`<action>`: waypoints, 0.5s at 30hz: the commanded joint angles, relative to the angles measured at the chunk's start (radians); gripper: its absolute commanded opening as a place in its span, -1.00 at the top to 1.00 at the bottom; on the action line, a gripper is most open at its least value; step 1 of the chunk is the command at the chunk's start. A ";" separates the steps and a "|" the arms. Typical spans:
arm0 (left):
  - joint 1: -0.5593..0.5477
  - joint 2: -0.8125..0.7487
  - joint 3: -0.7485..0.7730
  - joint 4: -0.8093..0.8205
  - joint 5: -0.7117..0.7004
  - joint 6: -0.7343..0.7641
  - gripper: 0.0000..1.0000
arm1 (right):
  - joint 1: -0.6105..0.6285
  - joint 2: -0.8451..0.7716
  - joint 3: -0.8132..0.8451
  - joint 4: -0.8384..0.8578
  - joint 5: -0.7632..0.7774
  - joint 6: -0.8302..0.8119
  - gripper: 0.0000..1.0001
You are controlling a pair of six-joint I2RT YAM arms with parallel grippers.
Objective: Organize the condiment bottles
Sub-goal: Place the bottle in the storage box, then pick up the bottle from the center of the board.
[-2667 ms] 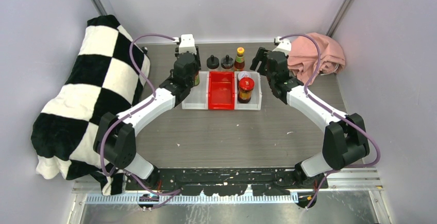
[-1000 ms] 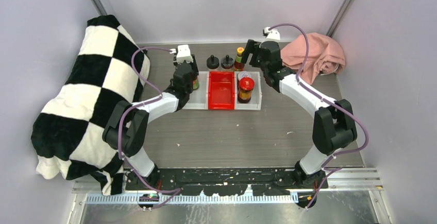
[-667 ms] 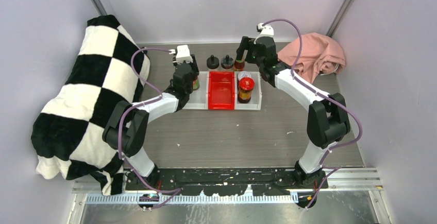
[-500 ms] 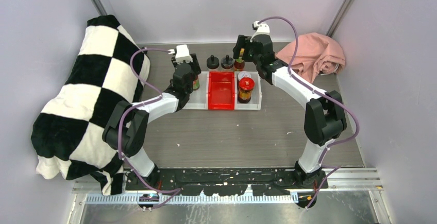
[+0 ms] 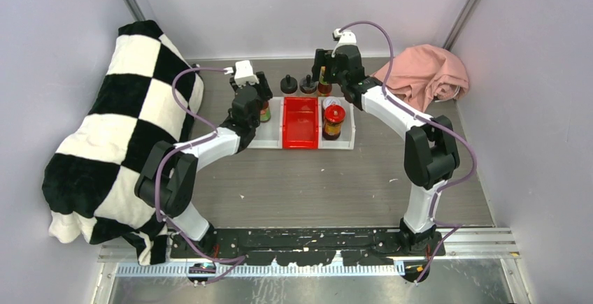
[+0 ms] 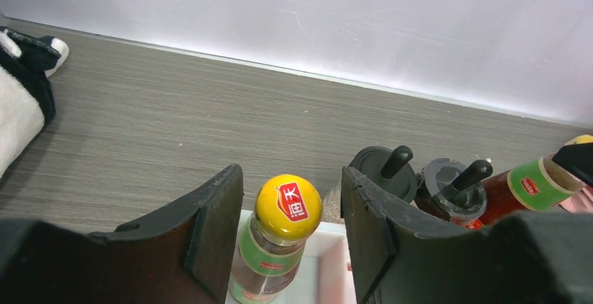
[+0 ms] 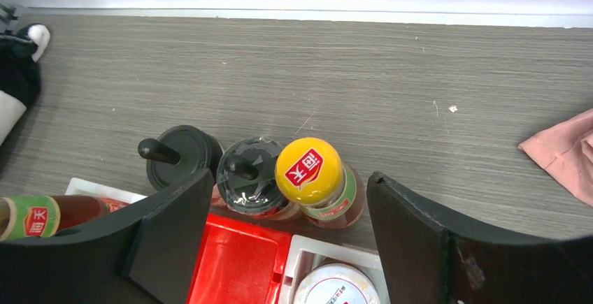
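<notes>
One yellow-capped sauce bottle [image 6: 288, 206] stands upright in the left white bin [image 5: 260, 138]. My left gripper [image 6: 290, 184] is open around it, with a gap showing on each side of the cap. A second yellow-capped bottle [image 7: 309, 170] stands on the table behind the bins, next to two black-lidded shakers [image 7: 183, 156] [image 7: 250, 175]. My right gripper [image 7: 290, 177] hangs wide open above this bottle and the nearer shaker, touching neither. The red-lidded dark jar [image 5: 333, 119] stands in the right white bin [image 5: 347, 140].
An empty red bin [image 5: 301, 126] sits between the two white ones. A white-lidded jar [image 7: 336, 286] stands behind the red-lidded one. A black-and-white checkered blanket [image 5: 119, 129] fills the left side. A pink cloth [image 5: 426, 73] lies at the back right.
My left jaws have spread apart from the bottle in the left white bin. The right arm has swung left and back, to above the bottle behind the bins.
</notes>
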 commanded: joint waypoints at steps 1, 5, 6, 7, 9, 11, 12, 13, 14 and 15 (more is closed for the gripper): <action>-0.003 -0.050 -0.009 0.049 -0.014 -0.012 -0.10 | 0.002 0.020 0.069 0.001 0.014 -0.040 -0.72; -0.003 -0.067 -0.020 0.060 -0.019 -0.015 -0.10 | 0.002 0.049 0.092 0.001 0.022 -0.045 -0.69; -0.003 -0.071 -0.024 0.063 -0.021 -0.015 -0.09 | 0.002 0.055 0.094 0.001 0.024 -0.046 -0.66; -0.003 -0.077 -0.028 0.067 -0.024 -0.015 -0.09 | 0.002 0.059 0.099 0.002 0.028 -0.047 -0.62; -0.004 -0.087 -0.035 0.074 -0.028 -0.015 -0.09 | 0.002 0.067 0.106 0.001 0.033 -0.047 -0.53; -0.004 -0.094 -0.039 0.080 -0.030 -0.016 -0.08 | 0.002 0.075 0.116 -0.004 0.041 -0.046 -0.44; -0.005 -0.098 -0.041 0.082 -0.030 -0.016 -0.08 | 0.002 0.079 0.121 -0.008 0.046 -0.048 -0.38; -0.005 -0.101 -0.042 0.083 -0.030 -0.017 -0.07 | 0.002 0.083 0.124 -0.008 0.047 -0.049 -0.31; -0.005 -0.103 -0.044 0.086 -0.030 -0.019 -0.08 | 0.002 0.085 0.124 -0.008 0.050 -0.050 -0.24; -0.005 -0.107 -0.048 0.090 -0.030 -0.021 -0.07 | 0.001 0.086 0.123 -0.008 0.053 -0.050 -0.13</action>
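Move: The sauce bottle with the yellow cap stands about 2 cm ahead of the right hand and 1 cm to its right, its middle some 8 cm below. Just left of the bottle and level with it stands the near shaker, about 5 cm off; the far shaker is 10 cm off. The white-lid jar in the box lies about 6 cm nearer the base than the bottle and 1 cm to its right. From the left hand, the bottle is about 19 cm right and 6 cm ahead. Down and forward, about 2 cm down and 1.5 cm forward, the right hand settles over the neck of the sauce bottle still on the table. Its wide-open fingers start closing partway through, one on each side of the yellow cap, and are still clear of it. Meanwhile the left hand, fingers still open, eases back and up by about 1 cm each from the bottle already in the left compartment. ##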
